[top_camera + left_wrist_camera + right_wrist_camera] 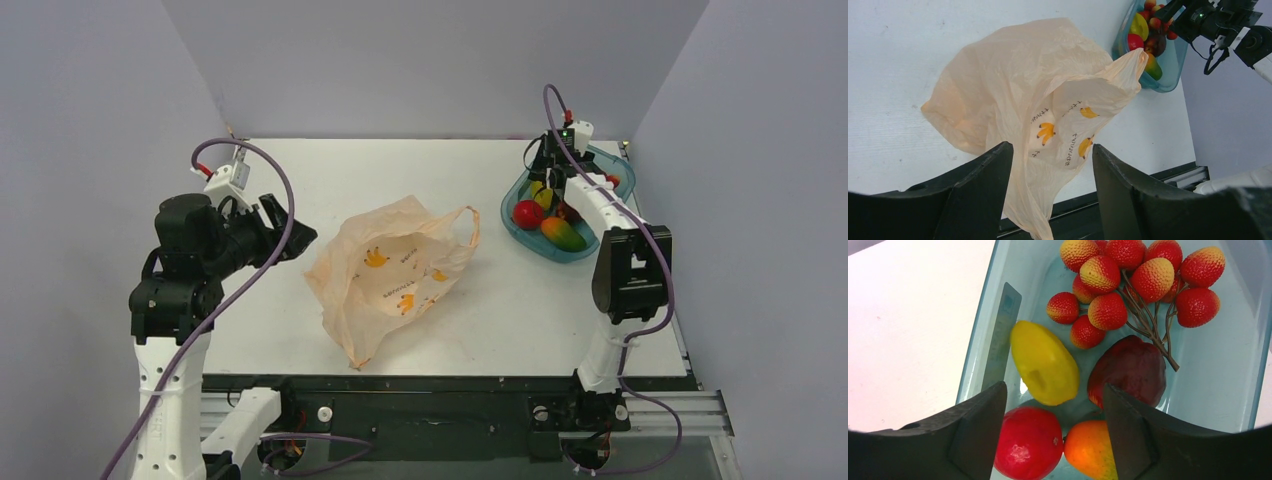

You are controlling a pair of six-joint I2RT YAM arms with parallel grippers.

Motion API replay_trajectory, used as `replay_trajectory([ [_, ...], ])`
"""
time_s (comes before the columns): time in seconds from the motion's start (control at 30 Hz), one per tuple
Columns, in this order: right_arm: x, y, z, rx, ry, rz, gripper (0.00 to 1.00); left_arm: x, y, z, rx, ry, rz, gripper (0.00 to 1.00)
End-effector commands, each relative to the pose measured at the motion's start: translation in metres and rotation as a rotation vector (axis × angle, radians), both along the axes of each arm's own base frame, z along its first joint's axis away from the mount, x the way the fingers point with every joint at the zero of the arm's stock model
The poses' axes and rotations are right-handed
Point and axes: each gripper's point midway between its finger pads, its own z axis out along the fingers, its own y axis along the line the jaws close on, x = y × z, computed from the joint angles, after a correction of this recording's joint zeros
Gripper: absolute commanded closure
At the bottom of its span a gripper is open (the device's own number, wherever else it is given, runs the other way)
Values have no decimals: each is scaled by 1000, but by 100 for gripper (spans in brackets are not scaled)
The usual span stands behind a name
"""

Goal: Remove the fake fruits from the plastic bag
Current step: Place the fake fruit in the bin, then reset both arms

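Note:
The pale-orange plastic bag [390, 270] lies crumpled mid-table with banana prints; no fruit shows through it. It also fills the left wrist view [1018, 80]. The fruits lie in a teal tub [520, 235]: red berry cluster [1128, 285], yellow-green fruit [1044, 362], dark maroon fruit [1130, 370], red ball [1028, 442] and orange-green mango [1088, 447]. My left gripper [290, 232] is open and empty, left of the bag and apart from it [1052, 150]. My right gripper [548, 170] is open and empty, hovering over the tub's fruits [1054, 390].
The tub sits at the table's back right, close to the right wall. One bag handle [468, 222] reaches toward the tub. A black rail [440, 385] runs along the table's near edge.

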Motion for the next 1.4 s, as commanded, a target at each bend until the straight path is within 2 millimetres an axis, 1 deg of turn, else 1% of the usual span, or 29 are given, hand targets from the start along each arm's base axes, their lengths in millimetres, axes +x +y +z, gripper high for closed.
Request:
replay_trajectory([
  [0.0,7,-4,22,-20,-36,0,32,8,8,16,34,-51,33,42],
  [0.07,5,-1,27,-8,-38,-1,31,12,8,17,33,-55,37,42],
  [0.13,-3,8,34,32,-46,12,32,15,7,16,29,-56,34,42],
  [0.2,-18,22,47,59,-67,25,31,18,6,17,26,-64,26,40],
  [0.23,-31,27,57,73,-87,31,31,18,5,18,24,-71,20,34],
  [0.27,-40,40,63,79,-99,57,31,20,2,21,17,-91,6,30],
  [0.3,-55,44,73,82,-121,70,31,20,1,23,10,-103,3,25],
  [0.33,-66,58,80,83,-132,104,31,22,0,29,2,-134,-3,22],
  [0.37,-83,61,93,84,-164,116,31,22,-2,34,-12,-155,-3,18],
  [0.4,-94,74,101,89,-181,152,31,24,-4,43,-24,-196,-15,13],
  [0.43,-114,74,117,100,-224,166,31,22,-7,50,-46,-219,-23,11],
  [0.47,-125,85,125,110,-244,200,31,24,-9,60,-59,-265,-29,7],
  [0.5,-147,89,143,129,-291,238,29,21,-12,68,-84,-289,-40,6],
  [0.53,-166,85,164,142,-348,246,28,21,-14,81,-99,-344,-50,3],
  [0.57,-177,85,164,145,-349,257,27,16,-17,89,-121,-370,-62,3],
  [0.6,-195,80,175,161,-383,270,26,15,-18,101,-137,-415,-68,3],
  [0.63,-204,78,180,167,-399,276,24,10,-20,113,-146,-464,-81,3],
  [0.67,-221,72,190,176,-431,287,23,7,-21,119,-156,-480,-88,3],
  [0.77,-252,56,209,162,-487,292,16,-8,-23,144,-163,-563,-104,3],
  [0.8,-266,48,220,157,-516,285,15,-12,-22,149,-161,-583,-105,3],
  [0.83,-273,43,223,151,-524,278,15,-20,-21,159,-158,-620,-103,3],
  [0.87,-285,34,237,155,-575,262,15,-24,-20,164,-152,-643,-101,3],
  [0.9,-292,29,242,155,-591,252,14,-33,-18,174,-149,-682,-92,3],
  [0.93,-304,20,255,161,-644,232,14,-37,-17,179,-143,-701,-88,3],
  [1.0,-322,7,273,168,-716,204,13,-54,-10,195,-134,-771,-54,3],
  [1.07,-340,-7,286,170,-781,165,13,-68,-5,208,-127,-836,-30,3],
  [1.17,-362,-31,296,167,-858,78,13,-82,1,219,-124,-895,2,3],
  [1.23,-369,-40,297,159,-879,43,12,-88,4,222,-120,-917,21,3],
  [1.37,-373,-45,300,150,-892,29,12,-89,6,220,-121,-919,36,3],
])
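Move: Just below the right hand's open fingers lies the yellow fruit, already let go in the bin: some 9 cm down, 3 cm ahead and 1 cm left. At that same depth, the red round fruit is about 3 cm back and 5 cm left, the dark red fruit level and 6 cm right, the mango 7 cm back and 4 cm right. From the left hand the yellow fruit is roughly 33 cm ahead, 53 cm right and 30 cm down; the bag is about 12 cm ahead, 14 cm right and 30 cm down. Heading away from the bin with nothing in its grip, the right hand hangs still briefly, then sweeps back nearly 40 cm and up some 30 cm, bowing left before returning right; its fingers spread further and tilt up about 50 degrees. The left hand eases forward 2 cm, then rises about 20 cm above and back from the bag, tilting up as much and opening wide. ##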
